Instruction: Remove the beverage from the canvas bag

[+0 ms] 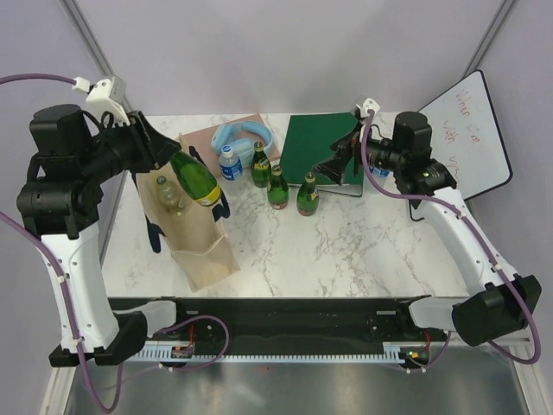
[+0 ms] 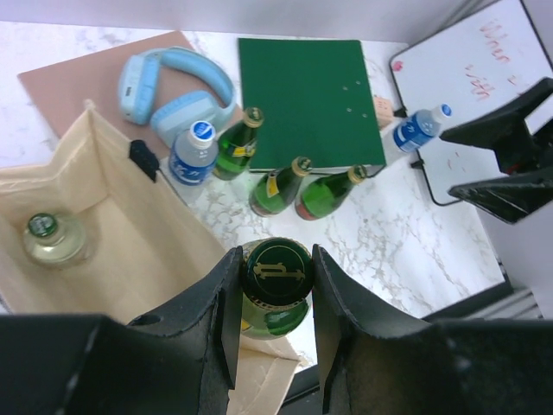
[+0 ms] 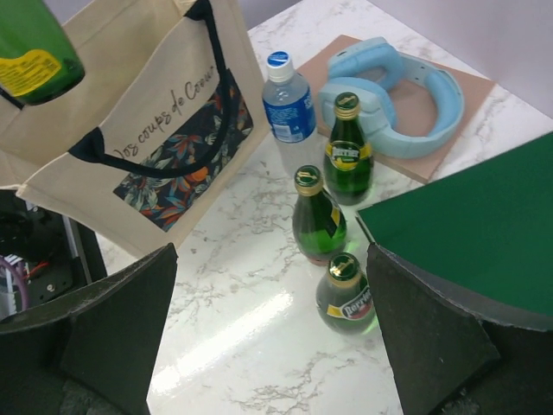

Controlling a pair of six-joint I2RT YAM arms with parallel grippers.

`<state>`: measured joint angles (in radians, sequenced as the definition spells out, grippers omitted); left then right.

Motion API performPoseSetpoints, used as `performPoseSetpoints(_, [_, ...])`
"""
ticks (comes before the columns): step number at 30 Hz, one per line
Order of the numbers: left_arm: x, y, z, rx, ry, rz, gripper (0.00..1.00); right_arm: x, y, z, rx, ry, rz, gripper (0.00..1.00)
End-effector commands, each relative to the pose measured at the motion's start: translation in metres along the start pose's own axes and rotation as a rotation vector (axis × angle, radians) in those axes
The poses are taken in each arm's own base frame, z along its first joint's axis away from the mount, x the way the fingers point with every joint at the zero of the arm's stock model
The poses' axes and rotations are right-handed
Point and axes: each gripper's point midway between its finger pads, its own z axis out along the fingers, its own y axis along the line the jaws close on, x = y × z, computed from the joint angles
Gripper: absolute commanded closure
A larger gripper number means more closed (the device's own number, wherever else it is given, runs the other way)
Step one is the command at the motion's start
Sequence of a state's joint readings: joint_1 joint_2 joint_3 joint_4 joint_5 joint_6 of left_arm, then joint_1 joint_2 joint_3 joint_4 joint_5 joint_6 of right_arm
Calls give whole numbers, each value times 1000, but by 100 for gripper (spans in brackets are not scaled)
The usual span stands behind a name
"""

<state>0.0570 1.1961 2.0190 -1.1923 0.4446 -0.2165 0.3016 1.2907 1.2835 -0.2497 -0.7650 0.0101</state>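
Observation:
My left gripper (image 2: 275,285) is shut on the cap end of a green glass beverage bottle (image 2: 275,281). In the top view the bottle (image 1: 195,179) hangs tilted over the open mouth of the beige canvas bag (image 1: 206,251), clear of its rim, with the left gripper (image 1: 173,156) on its upper end. A clear bottle with a green cap (image 2: 52,238) still stands inside the bag (image 2: 130,251). My right gripper (image 3: 272,337) is open and empty above the marble table; in the top view it (image 1: 333,164) hovers over the green binder's front edge.
Three green bottles (image 1: 261,164) (image 1: 277,188) (image 1: 308,195) and a small water bottle (image 1: 229,162) stand right of the bag. Behind them lie blue headphones (image 1: 244,137) on a brown board and a green binder (image 1: 320,143). A whiteboard (image 1: 471,134) leans at the right, another water bottle (image 2: 419,130) beside it.

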Motion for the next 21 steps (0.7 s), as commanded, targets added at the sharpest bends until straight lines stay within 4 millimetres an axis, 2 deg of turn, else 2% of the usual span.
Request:
performPoseSetpoints(1, [-40,-58,-10,238,-148,66,98,-19,-9,-20,70,-40,-62,2])
performPoseSetpoints(5, [-35,-77,4,299,-127,87,98,-25,-22,-32,128,-55,-62,2])
performPoseSetpoints(11, [-14,-124,29,416,-54,142,98,-34,-38,-52,215,-75,-60,2])
performPoseSetpoints(13, [-9,-131,42,427,-37,155,98,-37,-43,-61,249,-84,-60,2])
performPoseSetpoints(16, [3,-149,59,462,-7,186,98,-37,-47,-71,282,-89,-53,2])
performPoseSetpoints(17, [11,-160,61,493,9,200,98,-37,-48,-74,291,-90,-54,2])
performPoseSetpoints(18, [16,-165,73,494,22,214,98,-36,-50,-76,301,-89,-50,2])
performPoseSetpoints(21, [34,-186,85,532,58,250,98,-35,-58,-87,357,-92,-43,2])
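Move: The green bottle already hangs by its capped neck from the left fingers, above the canvas bag, whose middle is some 34 cm below and about 4 cm left of that hand, level fore and aft. The rightmost standing green bottle is about 28 cm right of the left hand and 8 cm ahead; the middle one 19 cm right, 9 ahead; the farthest one 14 right, 15 ahead; all about 35 cm lower. From the right hand, the rightmost bottle is about 4 cm left, 3 ahead and 22 below. The held green bottle is carried about 17 cm to the right, away from above the bag and towards the rightmost standing bottle, starting level and sinking some 3 cm late on. The left wrist swings clockwise about 30 degrees, its pinch unchanged. The right hand, empty and wide open, backs off about 9 cm to the right, turning clockwise. ##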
